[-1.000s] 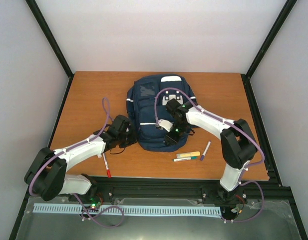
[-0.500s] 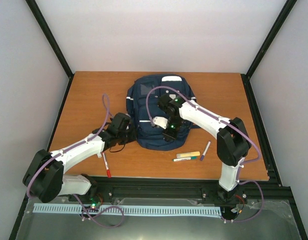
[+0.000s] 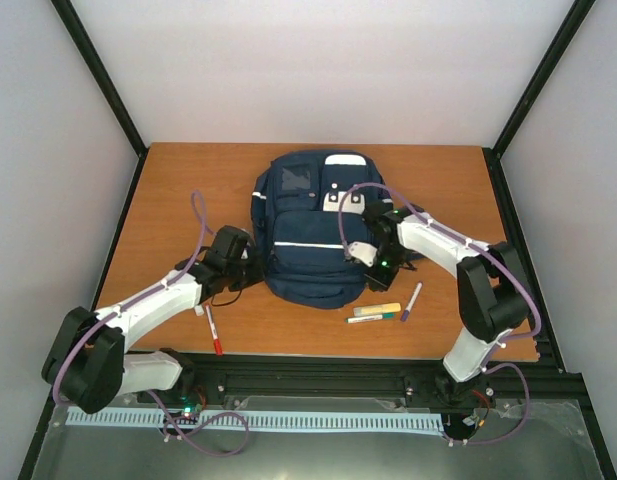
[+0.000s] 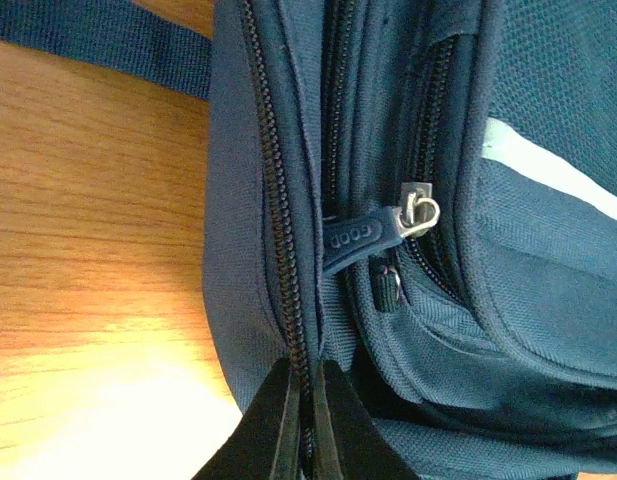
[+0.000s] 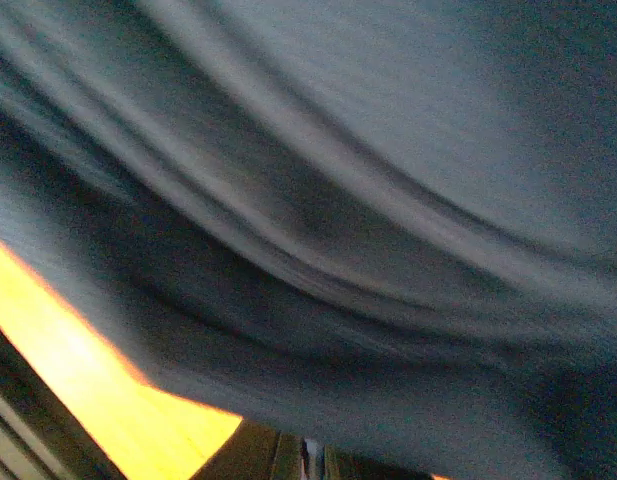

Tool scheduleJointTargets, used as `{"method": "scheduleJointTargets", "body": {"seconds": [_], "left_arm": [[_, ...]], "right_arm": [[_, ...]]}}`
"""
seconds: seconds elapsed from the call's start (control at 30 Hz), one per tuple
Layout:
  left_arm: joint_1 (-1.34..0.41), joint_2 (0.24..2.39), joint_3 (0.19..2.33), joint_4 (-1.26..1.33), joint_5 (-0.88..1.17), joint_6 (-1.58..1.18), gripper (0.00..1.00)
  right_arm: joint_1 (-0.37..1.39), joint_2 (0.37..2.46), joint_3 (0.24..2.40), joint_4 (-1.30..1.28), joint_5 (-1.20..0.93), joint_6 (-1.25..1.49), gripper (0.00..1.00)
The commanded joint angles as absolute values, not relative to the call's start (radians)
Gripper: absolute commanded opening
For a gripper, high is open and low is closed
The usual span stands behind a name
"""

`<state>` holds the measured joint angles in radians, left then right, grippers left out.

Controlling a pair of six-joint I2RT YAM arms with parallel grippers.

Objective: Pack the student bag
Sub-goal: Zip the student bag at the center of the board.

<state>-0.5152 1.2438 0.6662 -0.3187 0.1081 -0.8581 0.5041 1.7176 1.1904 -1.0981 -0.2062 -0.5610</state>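
The student bag [image 3: 306, 232], navy with white stripes and patches, lies flat in the middle of the table. My left gripper [image 3: 252, 268] is at the bag's lower left side. In the left wrist view its jaws [image 4: 306, 425] are shut on the fabric edge of an open zipper [image 4: 278, 200]. A dark rubber zipper pull [image 4: 363, 238] hangs just above them. My right gripper [image 3: 374, 263] is at the bag's lower right side. In the blurred right wrist view navy bag fabric [image 5: 368, 200] fills the frame, and the gripper's jaws [image 5: 310, 462] are shut on a thin pale sliver right against it.
Near the front right of the wooden table [image 3: 168, 190] lie a yellow marker [image 3: 380, 309], a green and white pen [image 3: 371, 318] and a purple pen [image 3: 411, 300]. A red pen [image 3: 214, 331] lies front left by the left arm. A bag strap [image 4: 98, 40] trails across the wood.
My right gripper has swung from over the bag's lower front out to its right side, and the bag's lower front now lies flatter and wider. The left gripper edged slightly left.
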Motion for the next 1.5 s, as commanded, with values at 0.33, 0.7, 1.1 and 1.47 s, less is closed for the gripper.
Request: {"method": "scheduleJointTargets", "body": {"seconds": [0.33, 0.7, 1.1, 1.47], "left_arm": [[-0.465, 1.229, 0.635, -0.298, 0.06, -0.822, 0.01], [-0.465, 1.263, 0.618, -0.242, 0.106, -0.839, 0.01], [-0.464, 1.308, 0.664, -0.244, 0.069, -0.818, 0.01], [-0.494, 1.184, 0.716, -0.356, 0.155, -0.843, 0.64]], "right_arm": [[0.245, 1.761, 1.154, -0.87, 0.06, -0.689, 0.03], [0.114, 1.856, 1.267, -0.649, 0.025, -0.693, 0.03], [0.097, 1.963, 1.368, -0.614, 0.001, -0.692, 0.03], [0.224, 1.735, 1.171, -0.679, -0.103, -0.663, 0.03]]}}
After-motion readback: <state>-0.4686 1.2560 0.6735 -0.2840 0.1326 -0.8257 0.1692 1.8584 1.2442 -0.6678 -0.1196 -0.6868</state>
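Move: The right hand already pinches the zip pull at the bag's lower right corner; the middle of the bag's right side lies roughly 17 cm ahead and 2 cm to its right, while the yellow highlighter is about 7 cm back and 2 cm left, the green marker 9 cm back and 3 cm left, both some 5 cm lower. The left hand already grips the bag's lower left edge, with the bag's middle about 10 cm ahead, 15 cm right and slightly lower. The right hand keeps the zip pull pinched and drags it around the bag's lower right corner and on forward along the right side, some 16 cm forward and 8 cm right, sinking about 3 cm on the way and easing back and up a little at the very end, its fingertips swinging forward about 20 degrees as the hand turns slightly clockwise. The left hand meanwhile keeps hold of the lower left edge almost in place, sinks a centimetre and edges right and then forward, and at the end opens past halfway and lets go of the edge. ##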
